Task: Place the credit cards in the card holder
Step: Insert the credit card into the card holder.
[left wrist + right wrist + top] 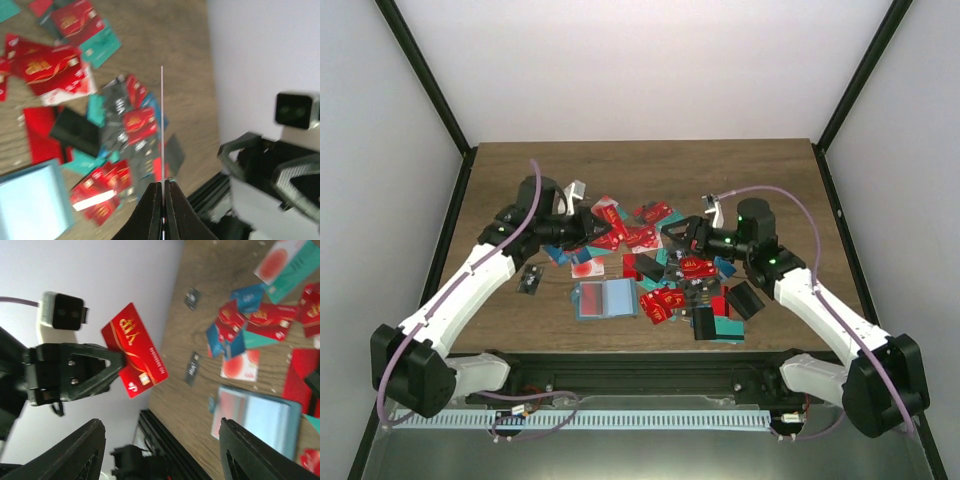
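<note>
My left gripper [592, 230] is shut on a red credit card [134, 350] and holds it in the air over the back left of the pile. In the left wrist view that card [161, 125] shows edge-on as a thin line between the closed fingers [152, 205]. My right gripper [676, 234] faces it from the right, close by; its jaws stand wide apart with nothing between them [160, 426]. The teal-blue card holder [607, 298] lies open on the table in front of the pile, a red card in its left half. Several credit cards [670, 272], mostly red, lie scattered between the arms.
Flat black cards [745, 298] lie among the cards at the front right. A small dark object [530, 280] sits left of the card holder. A white card with a red blot [586, 267] lies just behind the holder. The table's front edge [620, 352] is close to it.
</note>
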### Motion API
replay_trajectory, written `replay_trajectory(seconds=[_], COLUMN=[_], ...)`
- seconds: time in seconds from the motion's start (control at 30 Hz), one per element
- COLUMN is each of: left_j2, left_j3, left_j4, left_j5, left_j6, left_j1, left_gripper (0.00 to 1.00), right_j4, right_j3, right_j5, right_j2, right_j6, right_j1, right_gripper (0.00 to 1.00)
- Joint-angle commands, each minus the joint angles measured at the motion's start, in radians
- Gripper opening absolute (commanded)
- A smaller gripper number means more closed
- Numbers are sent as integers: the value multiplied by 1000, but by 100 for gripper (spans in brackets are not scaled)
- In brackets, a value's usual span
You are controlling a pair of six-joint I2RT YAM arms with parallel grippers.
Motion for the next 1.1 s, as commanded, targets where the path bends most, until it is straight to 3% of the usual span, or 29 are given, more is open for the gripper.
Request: replay_trajectory(seconds=[0.0,0.23,0.63,0.77,0.83,1.07], left_j2=[-41,-107,-214,-207,-200,-230], left_j3=[-12,-127,-413,-451,-493,-577], left_j4=[-312,-399,-126,-110,-35,39], left_j5=[-34,-94,-18,-45,15,-78], left_j6=[245,353,264,281,267,197], left_j1=[10,23,46,47,52,57], left_gripper=[4,4,4,4,4,4], right_j4=[-160,-129,-103,-82,-61,-14], right_j3=[-32,-157,-238,-247,-255,-242], right_j5=[-43,-74,-65,-67,-73,-85], right_j2=[5,15,64,77,88,149], right_j6=[-183,-209,-223,-217,-212,-204], right_j1=[0,21,57,59,60,87], right_gripper=[64,64,63,63,63,63])
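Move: The left hand, holding a red card, has the card holder about 7 cm back from it, level sideways, and 25 cm below. Near the holder, counted from this hand, the white-red card is some 5 cm left and 1 cm ahead, and the red-black card about 7 cm right and 2 cm ahead. From the empty right hand the holder lies 6 cm back, 16 cm left, 26 cm down; the red card pile sits 7 cm back and 1 cm left. Still pinching the red card in shut fingers, the left hand sinks about 17 cm, drawing back some 9 cm and going 6 cm left, tilting its fingers more steeply down towards the holder. The right hand, staying open and empty, drops about 15 cm and back 6 cm towards the holder's level, tilting and turning a little counter-clockwise. ##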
